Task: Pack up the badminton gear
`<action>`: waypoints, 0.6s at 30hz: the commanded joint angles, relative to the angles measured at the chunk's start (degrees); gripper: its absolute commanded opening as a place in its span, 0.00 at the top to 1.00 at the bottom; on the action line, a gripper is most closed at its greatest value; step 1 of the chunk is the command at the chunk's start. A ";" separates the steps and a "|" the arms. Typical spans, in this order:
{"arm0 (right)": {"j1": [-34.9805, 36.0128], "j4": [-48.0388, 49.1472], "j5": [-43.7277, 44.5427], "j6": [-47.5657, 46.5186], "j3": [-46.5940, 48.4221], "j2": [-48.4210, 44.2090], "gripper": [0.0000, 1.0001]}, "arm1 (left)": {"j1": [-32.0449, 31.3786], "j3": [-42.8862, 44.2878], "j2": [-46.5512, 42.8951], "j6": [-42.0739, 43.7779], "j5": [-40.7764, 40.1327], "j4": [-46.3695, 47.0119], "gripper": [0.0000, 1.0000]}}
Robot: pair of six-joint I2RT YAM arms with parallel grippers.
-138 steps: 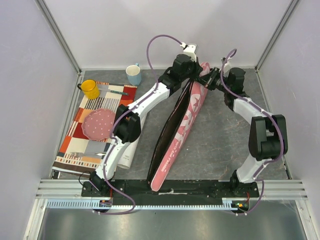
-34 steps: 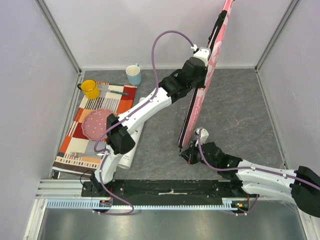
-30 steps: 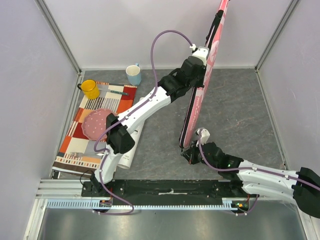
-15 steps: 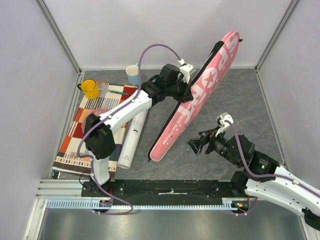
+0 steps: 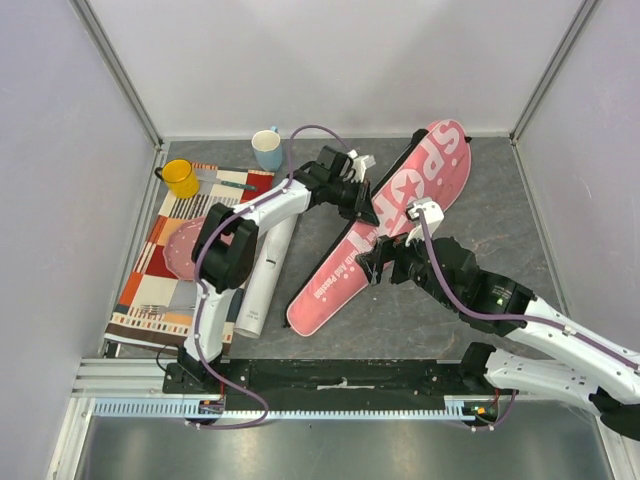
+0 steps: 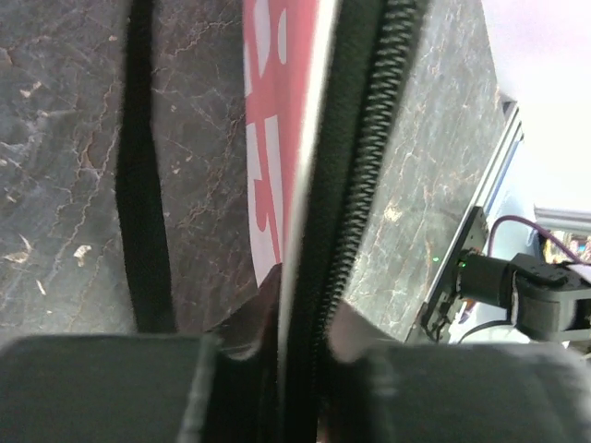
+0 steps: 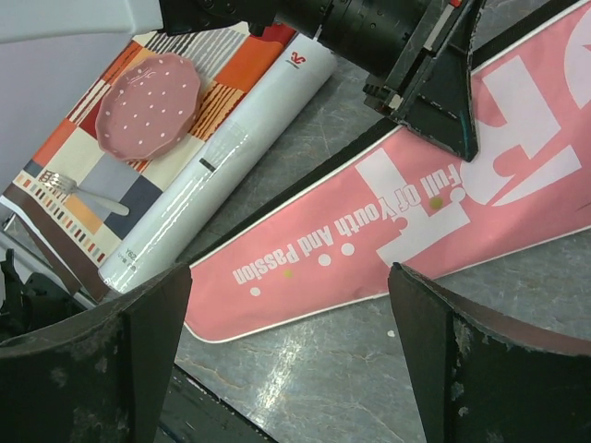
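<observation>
The pink "SPORT" racket bag (image 5: 440, 165) is held tilted and slanted across the middle of the table. My left gripper (image 5: 360, 205) is shut on the bag's black zipper edge (image 6: 365, 175), about halfway along it. My right gripper (image 5: 375, 265) hovers open over the bag's narrow lower part (image 7: 314, 258) and holds nothing; the left gripper (image 7: 434, 83) shows at the top of the right wrist view. The long white tube (image 5: 262, 275) lies left of the bag, beside the mat. No rackets or shuttlecocks show.
The striped mat (image 5: 150, 290) at the left carries a pink dotted plate (image 5: 190, 250), cutlery and a yellow mug (image 5: 180, 178). A blue mug (image 5: 267, 150) stands at the back. A black rail (image 5: 340, 375) runs along the near edge. Walls close in three sides.
The bag, held upright a second ago, is still coming down towards the table. My right gripper let go of its lower end, opened wide and moved up over the bag.
</observation>
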 commanded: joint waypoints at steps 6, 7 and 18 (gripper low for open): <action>-1.68 0.66 2.31 1.77 0.46 0.65 0.03 | -0.68 2.15 -3.25 1.27 -11.50 -2.86 0.00; -2.64 0.48 2.58 1.95 0.37 1.01 0.03 | -0.68 1.71 -4.31 1.54 -14.82 -3.39 0.00; -3.80 -15.86 28.84 4.52 -2.10 -3.64 0.02 | -4.02 -10.67 -40.24 10.15 -51.74 -4.80 0.02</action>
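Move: The left hand, nearly shut on the pink bag's left edge, has the bag's middle about 5 cm to its right, 2 cm back and some 7 cm below. From it the white tube lies about 31 cm left and 10 cm back, the light-blue mug some 32 cm left and 26 cm ahead, both lower. For the empty, open right hand the bag's middle is roughly 14 cm ahead, 7 cm right and 22 cm down, the white tube about 28 cm left and 5 cm ahead. The left fingers spring wide open and let go of the bag's edge while the hand eases slightly forward and down, then it rises away to about 11 cm above its start and 9 cm left, the wrist swinging its fingers counter-clockwise from rightward towards forward. The right hand, empty and still wide open, waits a little and then sweeps some 8 cm to the right, sinking about 4 cm and edging forward towards the bag's middle, as it turns roughly 20 degrees clockwise. ##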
